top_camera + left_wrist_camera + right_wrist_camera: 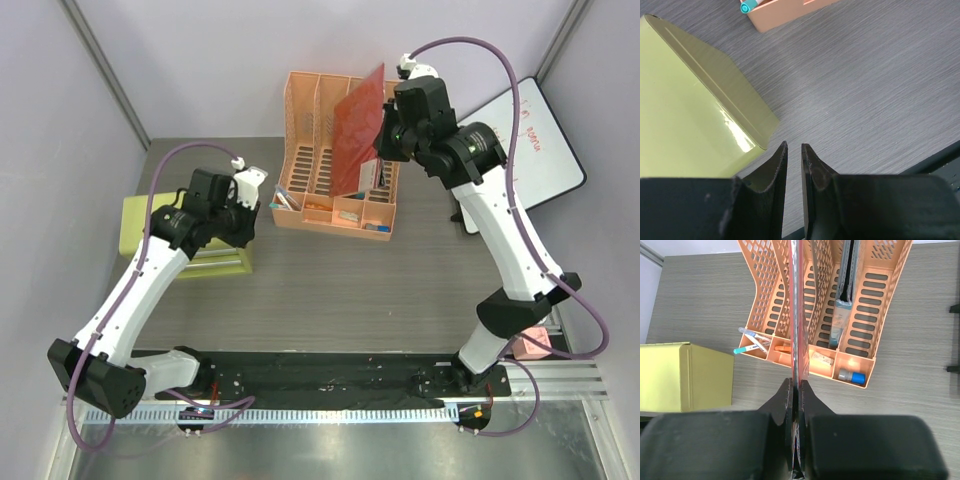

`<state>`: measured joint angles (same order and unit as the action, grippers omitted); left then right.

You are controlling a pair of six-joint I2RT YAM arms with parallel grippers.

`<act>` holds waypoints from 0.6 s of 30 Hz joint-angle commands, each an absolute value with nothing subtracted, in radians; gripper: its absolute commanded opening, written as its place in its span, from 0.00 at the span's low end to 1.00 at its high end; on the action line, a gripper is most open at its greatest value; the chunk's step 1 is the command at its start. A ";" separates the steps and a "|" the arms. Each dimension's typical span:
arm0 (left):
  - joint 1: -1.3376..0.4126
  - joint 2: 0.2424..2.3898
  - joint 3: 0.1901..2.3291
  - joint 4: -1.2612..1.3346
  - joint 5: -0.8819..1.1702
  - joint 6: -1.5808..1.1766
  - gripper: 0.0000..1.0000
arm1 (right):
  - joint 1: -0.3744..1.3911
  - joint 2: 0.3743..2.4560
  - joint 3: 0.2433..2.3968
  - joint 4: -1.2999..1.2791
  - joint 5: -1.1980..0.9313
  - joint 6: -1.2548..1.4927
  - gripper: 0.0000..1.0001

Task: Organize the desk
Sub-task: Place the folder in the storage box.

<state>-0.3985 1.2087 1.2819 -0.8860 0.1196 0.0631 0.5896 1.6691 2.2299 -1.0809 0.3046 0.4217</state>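
The desk (330, 290) is dark grey wood-grain laminate; it also shows in the left wrist view (865, 90) and the right wrist view (700, 300). My right gripper (385, 142) (796, 382) is shut on a thin red folder (358, 128) (794, 315). It holds the folder upright and tilted over the middle slots of the orange mesh file rack (300, 160) (890, 290). My left gripper (245, 222) (794, 146) hangs well above the desk beside the lime-green cabinet (135, 225) (685, 110). Its jaws are almost together and hold nothing.
The rack's front compartments hold pens (752, 340) and a blue-capped item (852, 376); a dark flat item stands in its right slot. A whiteboard (540, 150) lies at the far right. A pink object (535, 343) sits by the right arm's base. A black mat (330, 375) runs along the near edge.
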 commanded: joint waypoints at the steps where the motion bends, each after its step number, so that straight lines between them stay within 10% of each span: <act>1: -0.393 1.193 1.273 -0.845 0.115 0.075 0.18 | 0.566 1.716 2.309 -0.950 0.272 0.440 0.01; 18: -0.393 1.173 1.249 -0.839 0.087 0.107 0.17 | 0.506 1.945 2.422 -0.910 0.132 0.509 0.01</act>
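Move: About 10 cm ahead of the right hand, 7 cm to its left and 28 cm down is the middle of the storage box's second slot from the left, where the red folder it holds is bound. The teal folder already in the box stands some 9 cm ahead, 1 cm left and 26 cm below; the box's front tray is 1 cm ahead, 7 cm left, 37 cm down. For the left hand, that slot is roughly 19 cm ahead, 20 cm right and 11 cm lower. Swinging forward about 9 cm and sinking about 8 cm, the right hand carries the red folder towards the second slot, drifting some 4 cm left as well. The wrist tips down a little, roughly 8 degrees, bringing the folder's leading part down between the dividers, left of the teal folder; the shut fingers keep their pinch on its edge. ##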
